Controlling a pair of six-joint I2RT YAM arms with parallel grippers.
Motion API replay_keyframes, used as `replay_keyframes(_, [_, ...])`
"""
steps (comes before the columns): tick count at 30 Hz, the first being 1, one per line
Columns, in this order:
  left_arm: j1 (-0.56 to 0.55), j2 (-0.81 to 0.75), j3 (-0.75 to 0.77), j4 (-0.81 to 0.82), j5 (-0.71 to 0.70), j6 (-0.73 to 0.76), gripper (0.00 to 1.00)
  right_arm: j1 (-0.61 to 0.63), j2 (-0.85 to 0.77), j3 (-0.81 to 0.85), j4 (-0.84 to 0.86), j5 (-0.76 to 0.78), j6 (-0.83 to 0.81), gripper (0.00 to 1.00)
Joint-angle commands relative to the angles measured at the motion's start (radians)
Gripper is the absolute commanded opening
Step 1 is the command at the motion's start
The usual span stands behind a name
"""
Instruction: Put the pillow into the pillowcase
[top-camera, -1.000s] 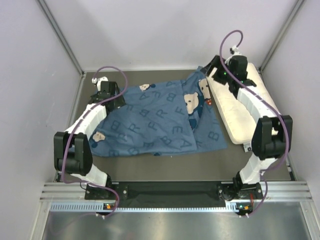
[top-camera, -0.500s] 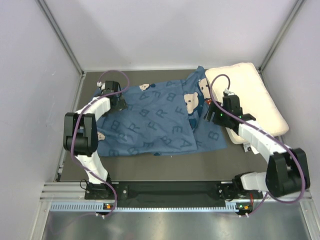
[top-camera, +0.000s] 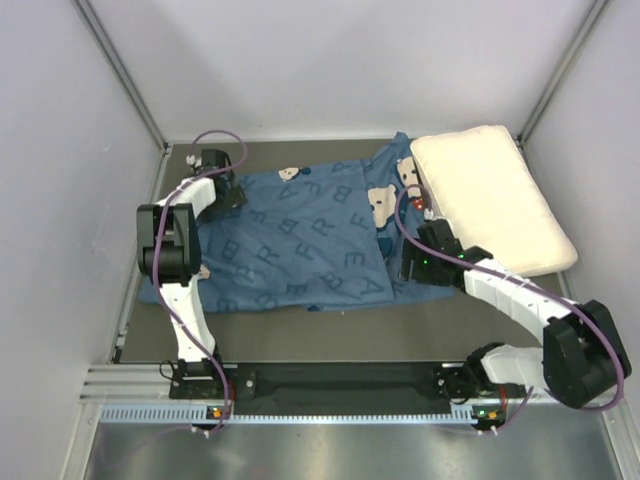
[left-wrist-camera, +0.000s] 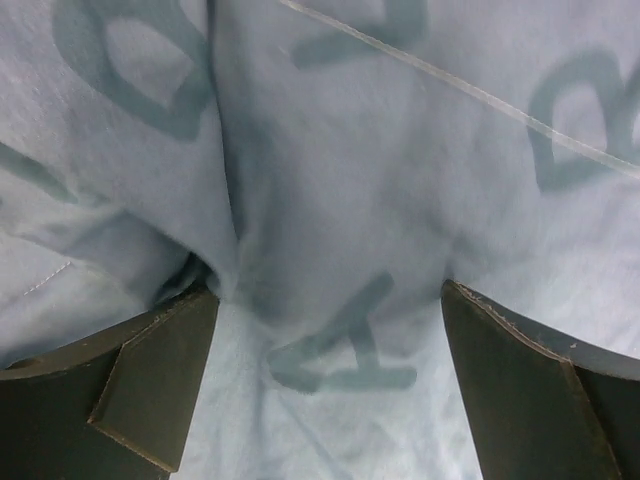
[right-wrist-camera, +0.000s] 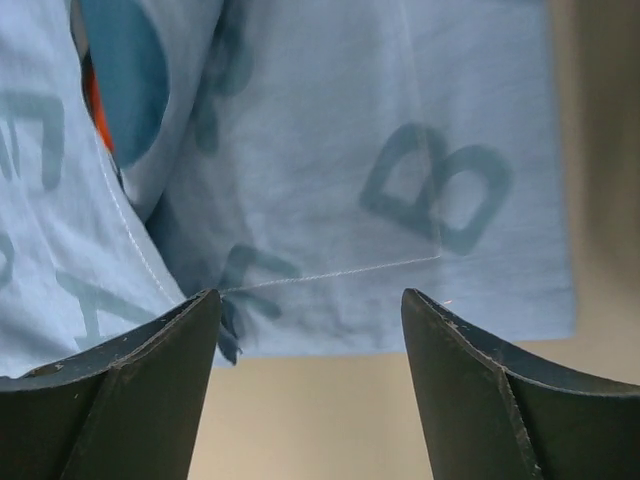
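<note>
The blue pillowcase (top-camera: 300, 240) lies spread flat on the table, printed with letters and teddy-bear faces. The cream-white pillow (top-camera: 495, 200) lies at the back right, its left edge touching the pillowcase. My left gripper (top-camera: 230, 195) is open over the pillowcase's back left part; in the left wrist view its gripper (left-wrist-camera: 328, 300) straddles the fabric (left-wrist-camera: 330, 200) near a printed letter A. My right gripper (top-camera: 408, 268) is open over the pillowcase's near right edge; in the right wrist view its gripper (right-wrist-camera: 310, 300) frames the hem (right-wrist-camera: 330, 270) and bare table. Neither gripper holds anything.
Grey walls (top-camera: 60, 200) close in the left, back and right sides. A metal rail (top-camera: 330, 385) with the arm bases runs along the near edge. Bare table (top-camera: 330, 335) shows in front of the pillowcase, and in the right wrist view (right-wrist-camera: 310, 420).
My right arm has left the pillow at the back right and come down to the pillowcase's near right edge. My left gripper has shifted slightly toward the back left corner.
</note>
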Motion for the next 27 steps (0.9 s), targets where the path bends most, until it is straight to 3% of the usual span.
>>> replay_keyframes(1, [0.036,0.050,0.073,-0.015,0.017,-0.003,0.99,0.041,0.042,0.010,-0.017,0.064,0.050,0.72])
replay_keyframes(10, [0.105,0.156,0.237,-0.058,0.033,0.008,0.99,0.127,0.125,-0.020,-0.090,0.095,0.156,0.68])
replay_keyframes(14, [0.131,0.194,0.311,-0.078,0.050,0.011,0.99,0.187,0.150,-0.039,-0.098,0.105,0.194,0.56])
replay_keyframes(18, [0.139,0.214,0.363,-0.103,0.031,0.015,0.99,0.246,0.185,-0.045,-0.130,0.145,0.227,0.52])
replay_keyframes(19, [0.139,0.213,0.366,-0.121,0.031,0.019,0.99,0.271,0.187,-0.039,-0.147,0.153,0.222,0.38])
replay_keyframes(21, [0.141,0.179,0.336,-0.111,0.013,0.022,0.99,0.303,0.182,-0.028,-0.171,0.179,0.242,0.31])
replay_keyframes(22, [0.139,0.165,0.323,-0.097,0.007,0.029,0.99,0.311,0.179,-0.022,-0.188,0.181,0.245,0.20])
replay_keyframes(25, [0.141,0.125,0.296,-0.072,-0.021,0.042,0.99,0.346,0.169,-0.014,-0.228,0.185,0.259,0.00])
replay_keyframes(27, [0.139,0.115,0.297,-0.078,-0.030,0.045,0.99,0.380,0.153,-0.020,-0.270,0.188,0.268,0.00])
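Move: The near edge of the pillowcase's right end lies some 5 cm back from the right hand, about 1 cm to its right and 5 cm below. The case's near right corner is 9 cm to the right and 4 cm back; the pillow's middle is roughly 21 cm ahead and 19 cm right. From the left hand, down on the cloth, the case's far left corner is about 7 cm ahead, 8 cm left, 2 cm below. The pillowcase's near edge, a little in from its right corner, gets pinched by the right hand, which sinks and draws back about 6 cm, edging left and rolling its left side down, then shuts its wide fingers once low. Meanwhile the left hand, fingers still wide open, slides some 7 cm left and 5 cm forward on the cloth, pulling towards the far left corner. ##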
